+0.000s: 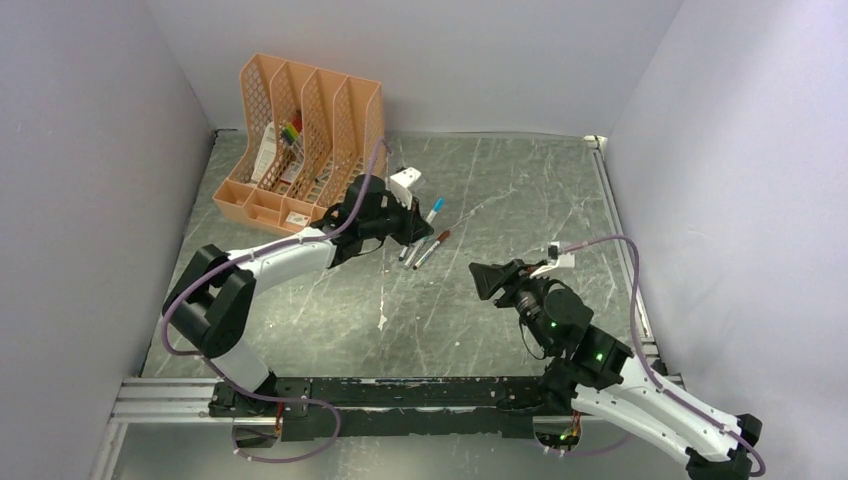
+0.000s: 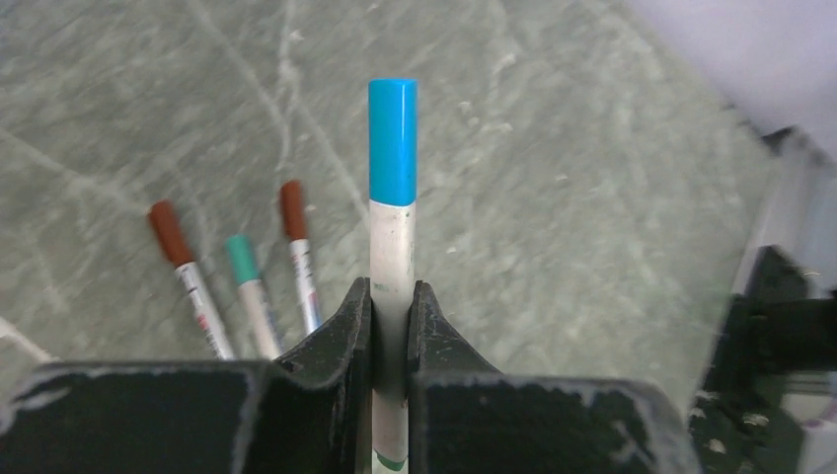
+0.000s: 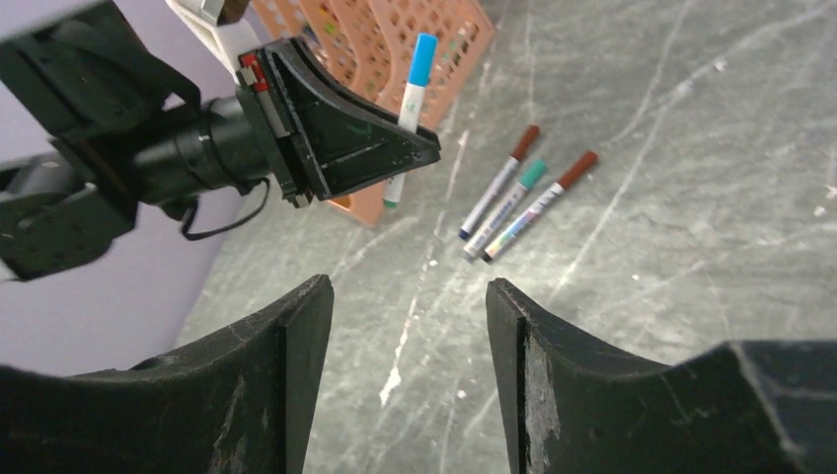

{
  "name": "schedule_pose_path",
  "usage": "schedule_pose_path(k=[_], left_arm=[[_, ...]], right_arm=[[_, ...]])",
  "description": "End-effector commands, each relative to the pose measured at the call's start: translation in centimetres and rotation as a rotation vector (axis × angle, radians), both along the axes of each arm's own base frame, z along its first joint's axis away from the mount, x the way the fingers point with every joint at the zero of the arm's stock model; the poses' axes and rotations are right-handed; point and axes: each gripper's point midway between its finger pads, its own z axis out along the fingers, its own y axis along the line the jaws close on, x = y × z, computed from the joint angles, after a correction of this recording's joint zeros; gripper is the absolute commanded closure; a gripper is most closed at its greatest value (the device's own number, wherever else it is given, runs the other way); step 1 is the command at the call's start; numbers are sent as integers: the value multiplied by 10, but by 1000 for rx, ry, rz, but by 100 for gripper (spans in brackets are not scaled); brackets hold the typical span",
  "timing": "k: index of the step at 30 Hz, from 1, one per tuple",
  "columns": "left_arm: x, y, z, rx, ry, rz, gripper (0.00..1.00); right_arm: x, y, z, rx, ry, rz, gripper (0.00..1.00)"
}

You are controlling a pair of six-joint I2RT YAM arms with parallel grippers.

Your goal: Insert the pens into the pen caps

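Observation:
My left gripper (image 1: 408,226) (image 2: 392,291) is shut on a white-grey pen (image 2: 392,252) with a bright blue cap (image 2: 393,143) on its far end, held off the table. The same pen shows in the right wrist view (image 3: 410,109), sticking out past the left gripper's fingers (image 3: 345,148). Three capped pens (image 1: 422,249) lie side by side on the table just beyond it: two with red-brown caps (image 2: 170,232) (image 2: 292,209) and one with a teal cap (image 2: 240,259). My right gripper (image 1: 490,278) (image 3: 408,296) is open and empty, above bare table. No loose cap shows.
An orange mesh file organizer (image 1: 300,130) with coloured markers and papers stands at the back left, just behind the left gripper. Purple walls close in the grey marbled table (image 1: 500,200) on three sides.

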Motion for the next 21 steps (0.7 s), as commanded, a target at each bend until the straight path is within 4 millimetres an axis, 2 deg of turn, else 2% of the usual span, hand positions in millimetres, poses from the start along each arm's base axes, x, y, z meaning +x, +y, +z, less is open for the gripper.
schedule_pose_path(k=[1,5,15,21], left_arm=[[18,24,-43,312,-51,101,88],[12,7,-54,335,-34,79,87],[-5,-33,-101,357,49,-50,86],[-5,-43,-120,374,84,-80,85]], right_arm=[[2,-5,-26,-61,70,-37,43],[4,-2,-36,-108,99,-36,43],[6,3,-42,-211,150,-23,44],[5,1,-45,-205,153,-25,44]])
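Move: Below the left hand, about 16 cm down and some 4 cm to its right, lies the bare table spot for the blue-capped pen it holds. Three capped pens lie at that same depth: the right brown one about 2 cm ahead and 1 cm right, the green one 3 cm ahead and 2 cm left, the left brown one roughly 4 cm ahead and 4 cm left. From the right hand the spot is about 12 cm ahead, 11 cm left and 23 cm below. Sinking about 12 cm, the left hand carries the blue-capped pen down towards the free table just right of the right brown pen, edging some 3 cm right and rolling about 25 degrees so its fingers point more steeply down. Its grip stays shut on the pen. The empty right hand lowers about 5 cm and tips slightly downwards, fingers still open. ##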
